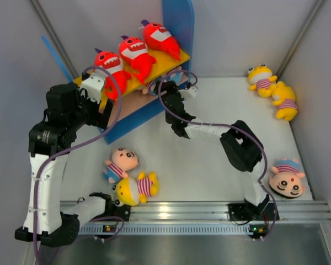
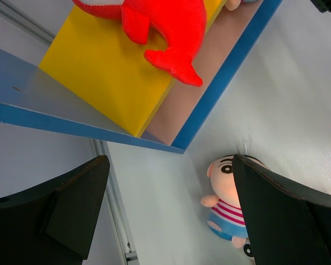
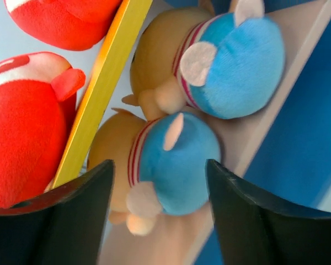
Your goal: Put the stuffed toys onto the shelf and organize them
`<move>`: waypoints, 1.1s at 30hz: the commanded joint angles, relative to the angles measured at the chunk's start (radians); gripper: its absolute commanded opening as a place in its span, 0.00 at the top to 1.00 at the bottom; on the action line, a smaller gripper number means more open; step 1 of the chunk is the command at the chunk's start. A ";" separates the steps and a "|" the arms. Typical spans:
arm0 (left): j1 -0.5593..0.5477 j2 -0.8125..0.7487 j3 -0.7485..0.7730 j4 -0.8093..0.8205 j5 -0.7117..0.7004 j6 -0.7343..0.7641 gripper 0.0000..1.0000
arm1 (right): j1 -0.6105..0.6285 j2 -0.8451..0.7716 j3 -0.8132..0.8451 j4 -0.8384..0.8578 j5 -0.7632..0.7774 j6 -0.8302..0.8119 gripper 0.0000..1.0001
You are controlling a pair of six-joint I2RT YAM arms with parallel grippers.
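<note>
The shelf (image 1: 179, 22) stands at the back, with three red sharks (image 1: 135, 52) lying on its yellow top board (image 2: 99, 72). Two blue-bottomed dolls in striped shirts lie on the lower board (image 3: 248, 138). My right gripper (image 3: 159, 168) is open around the nearer doll (image 3: 176, 154), with both fingers apart from it; the other doll (image 3: 231, 61) is just beyond. In the top view the right gripper (image 1: 176, 88) reaches under the yellow board. My left gripper (image 2: 170, 165) hangs open and empty by the shelf's left end (image 1: 102, 99), above a pink-faced doll (image 2: 223, 193).
A pink-faced doll (image 1: 120, 163) and a yellow doll (image 1: 135, 187) lie near the left arm's base. Two yellow dolls (image 1: 261, 78) (image 1: 284, 102) lie at the back right. Another pink-faced doll (image 1: 287, 179) lies at the right front. A metal rail (image 1: 198, 210) runs along the near edge.
</note>
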 commanded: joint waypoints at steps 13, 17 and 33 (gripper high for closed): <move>-0.034 -0.056 0.009 0.007 0.088 0.002 0.01 | -0.210 -0.698 -0.357 -1.241 0.133 0.148 0.00; -0.048 -0.062 0.006 0.007 0.112 -0.009 0.01 | -0.444 -0.770 -0.455 -1.671 0.207 0.500 0.01; -0.061 -0.087 -0.011 0.006 0.109 -0.012 0.01 | -0.987 -0.626 -0.512 -1.844 0.212 0.607 0.01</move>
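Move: The boy doll lying by the front rail is some 33 cm back, 53 cm to the right and 21 cm below the right hand. From that same hand, the near yellow toy lies about 3 cm ahead and 51 cm right, the far one 12 cm ahead and 40 cm right, both about 20 cm below. The just-placed shelf doll is roughly 5 cm straight ahead, level with the fingers. From the left hand, the rail boy doll is about 11 cm back, 68 cm right and 34 cm below. Backing out of the shelf with a small rise, the right hand leaves the placed doll, then sweeps fast some 50 cm right and 30 cm back, sinking to the boy doll by the rail. Its half-open fingers spread wide and swing from forward to rightward and about 30 degrees down. The left hand, open, eases a few centimetres right, back and up. ##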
